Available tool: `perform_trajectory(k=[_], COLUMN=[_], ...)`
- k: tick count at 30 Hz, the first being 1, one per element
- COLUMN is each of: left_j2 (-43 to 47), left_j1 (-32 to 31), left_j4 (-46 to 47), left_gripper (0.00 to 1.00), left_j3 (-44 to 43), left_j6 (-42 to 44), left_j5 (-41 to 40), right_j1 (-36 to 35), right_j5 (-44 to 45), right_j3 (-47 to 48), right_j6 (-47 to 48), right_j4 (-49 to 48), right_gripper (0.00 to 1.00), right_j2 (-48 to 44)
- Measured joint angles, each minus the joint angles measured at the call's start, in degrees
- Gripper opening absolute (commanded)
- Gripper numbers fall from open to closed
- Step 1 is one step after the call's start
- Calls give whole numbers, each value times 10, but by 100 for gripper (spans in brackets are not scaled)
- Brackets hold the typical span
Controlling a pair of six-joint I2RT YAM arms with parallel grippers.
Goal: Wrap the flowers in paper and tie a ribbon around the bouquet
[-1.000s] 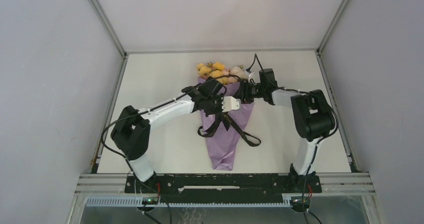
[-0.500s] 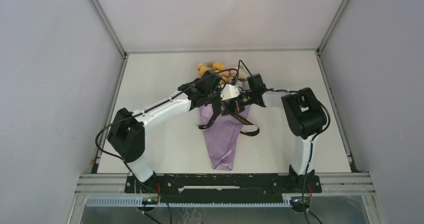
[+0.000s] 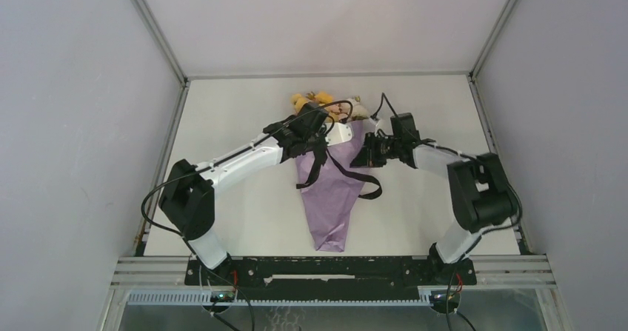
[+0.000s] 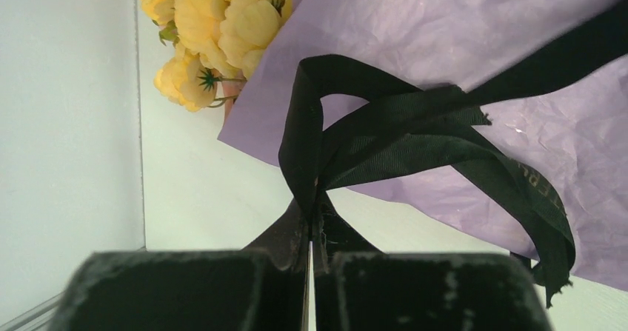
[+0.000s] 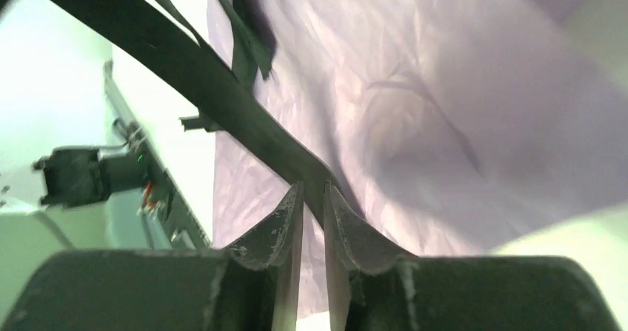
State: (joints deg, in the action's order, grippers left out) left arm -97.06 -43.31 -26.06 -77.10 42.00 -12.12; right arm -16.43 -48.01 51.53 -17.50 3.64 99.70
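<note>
The bouquet lies on the white table, its lilac-purple paper (image 3: 331, 198) cone pointing toward me and the yellow flowers (image 3: 311, 99) at the far end. A black ribbon (image 3: 368, 188) loops across the cone's middle. My left gripper (image 3: 331, 142) hovers over the cone's upper part, shut on a folded bunch of ribbon (image 4: 415, 124) beside the flowers (image 4: 215, 20) and paper (image 4: 459, 27). My right gripper (image 3: 357, 159) sits at the cone's right edge. Its fingertips (image 5: 314, 190) are empty, in front of a ribbon (image 5: 200, 79) strand that runs up left over the paper (image 5: 444, 87).
Grey enclosure walls ring the table on three sides. A black and metal rail (image 3: 333, 268) carrying both arm bases runs along the near edge. A loose ribbon loop hangs off the cone's right side onto the table (image 3: 429, 205).
My right gripper went in to the cone's middle and has drawn back to the right. My left gripper shifted up toward the flowers.
</note>
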Motion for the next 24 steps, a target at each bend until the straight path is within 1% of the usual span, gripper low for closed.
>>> perform_trajectory(k=[2, 5, 8, 10, 12, 14, 15, 19, 24], left_j2=[0, 0, 0, 0, 0, 0, 0, -1, -1], left_j1=[0, 0, 0, 0, 0, 0, 1, 6, 3], left_j4=[-15, -35, -46, -53, -60, -73, -87, -103, -113], left_gripper=[0, 0, 0, 0, 0, 0, 0, 0, 0], left_j3=[-4, -15, -22, -24, -26, -30, -33, -38, -58], left_j6=[-1, -6, -13, -17, -21, -25, -27, -37, -52], left_j5=[4, 14, 23, 27, 33, 35, 32, 38, 60], right_j1=[2, -13, -50, -90, -143, -179, -186, -177, -168], right_j5=[63, 132, 170, 183, 200, 217, 225, 254, 268], right_j3=[-17, -50, -111, -147, -168, -173, -174, -174, -172], right_j6=[-14, -31, -57, -73, -84, -104, -109, -143, -177], right_j4=[-8, -45, -114, -162, -202, -236, -262, -336, -388], right_gripper=[24, 24, 24, 24, 25, 24, 24, 25, 25], right_j2=[-59, -140, -218, -242, -236, -210, -191, -119, -37])
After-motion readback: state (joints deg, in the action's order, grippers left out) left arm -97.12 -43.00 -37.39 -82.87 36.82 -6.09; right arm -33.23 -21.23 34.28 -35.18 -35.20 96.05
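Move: The part of the black ribbon hanging just under the left gripper lies about 7 cm left of the right hand, level with it in reach and height. The left gripper itself is some 8 cm left, 4 cm ahead and 8 cm above. The purple paper's middle lies about 6 cm back, 5 cm left and 4 cm below. From the left hand, that ribbon part is about 3 cm back, 1 cm right and 5 cm below. Up first, the right hand lifts about 7 cm over the loose ribbon run, sweeps left and briefly back, then sinks again and comes forward beside the hanging ribbon, ending some 6 cm left of its start. Its part-open fingers hold their gap while the wrist turns roughly 20 degrees. The left hand keeps its pinch on the ribbon, easing back about 2 cm. ##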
